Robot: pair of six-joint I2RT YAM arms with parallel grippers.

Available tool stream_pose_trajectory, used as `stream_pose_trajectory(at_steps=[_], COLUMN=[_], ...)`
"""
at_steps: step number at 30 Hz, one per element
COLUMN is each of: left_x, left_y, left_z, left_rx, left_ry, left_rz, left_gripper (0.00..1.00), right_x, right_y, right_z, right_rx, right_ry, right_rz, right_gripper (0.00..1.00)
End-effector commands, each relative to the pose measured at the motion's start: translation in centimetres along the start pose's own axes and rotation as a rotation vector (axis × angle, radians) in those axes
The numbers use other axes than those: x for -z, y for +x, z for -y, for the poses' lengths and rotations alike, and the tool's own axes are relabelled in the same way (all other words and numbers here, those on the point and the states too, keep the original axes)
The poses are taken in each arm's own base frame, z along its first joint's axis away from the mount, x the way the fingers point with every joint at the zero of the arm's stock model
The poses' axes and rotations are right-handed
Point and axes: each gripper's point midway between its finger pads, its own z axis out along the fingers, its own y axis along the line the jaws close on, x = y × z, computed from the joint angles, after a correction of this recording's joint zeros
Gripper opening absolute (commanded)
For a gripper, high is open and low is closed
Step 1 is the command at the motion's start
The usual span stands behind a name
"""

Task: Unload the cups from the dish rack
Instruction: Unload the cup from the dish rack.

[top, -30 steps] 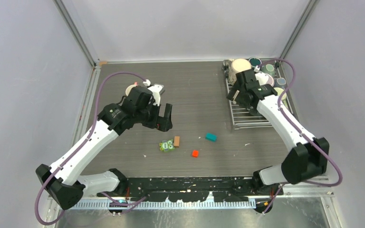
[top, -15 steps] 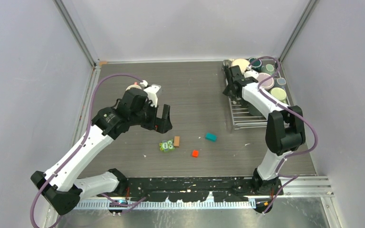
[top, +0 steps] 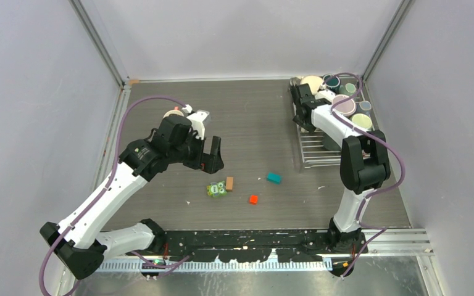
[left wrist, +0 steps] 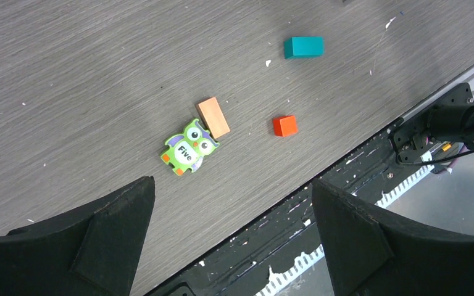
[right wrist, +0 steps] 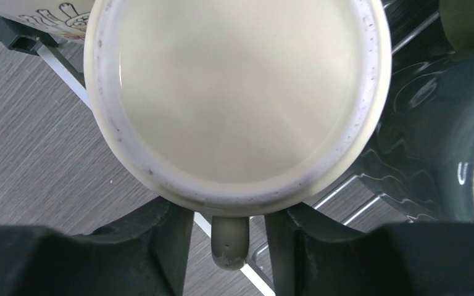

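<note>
The dish rack lies at the back right, with several cups in its far half. A cream cup stands at the middle of the rack's left side. My right gripper is down beside it. Its fingers straddle the cup's handle, a small gap showing on each side, and it is closing. A dark teal cup stands just to the right. Over the left-middle of the table my left gripper hangs open and holds nothing. One cup stands on the table behind the left arm.
An owl puzzle piece, an orange block, a red block and a teal block lie mid-table. A printed mug sits left of the cream cup. Rack wires run under the right fingers.
The right arm swung to the middle of the rack's left side and lowered beside the cream cup, its jaws narrowing around the handle. The left arm shifted only slightly.
</note>
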Motion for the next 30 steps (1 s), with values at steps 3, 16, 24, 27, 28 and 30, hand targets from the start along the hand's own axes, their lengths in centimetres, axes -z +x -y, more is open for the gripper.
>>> stream_pose_trajectory(at_steps=[3,16,24,27,28,30], left_x=[0.2,-0.1,-0.8,-1.1,-1.2,-1.4], left_y=[-0.5,-0.9,-1.2,-1.4,-1.5,-1.8], left_z=[0.6,0.8,1.2,1.5,1.5,1.7], left_rx=[-0.007,0.045,0.110,0.135,0.143,0.159], left_ry=[0.027,0.031,0.041,0.054,0.056,0.063], left_rz=[0.025,0.039,0.048,0.054,0.058,0.065], left_gripper=[1.00,1.00,1.00,1.00,1.00,1.00], right_x=[-0.8,3.4,6.8,7.9,8.3,9.2], right_y=[-0.9,-2.6,-4.3,-5.0,-5.2,-5.7], right_z=[-0.4,-0.6,-0.6,-0.4,-0.3,0.0], right_rx=[-0.059,0.028,0.084,0.083,0.081,0.076], right_ry=[0.002,-0.011,-0.012,-0.026,-0.031,-0.041], right_rz=[0.061,0.133,0.186,0.193,0.196,0.204], right_gripper=[0.39,0.01,0.01,0.01,0.01,0.01])
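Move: The cream cup stands upside down, its handle already between the right hand's open fingers; its middle is about 4 cm ahead and 4 cm to the right, at about hand height. The big cream mug is some 14 cm ahead and 3 cm right of that hand, the dark green mug roughly 5 cm back and 9 cm right. From the left hand the cream cup lies about 27 cm ahead, 39 cm right and 15 cm lower. The right hand pinches the cream cup's handle, then draws back and up about 3 cm each, tilting some 10 degrees. ##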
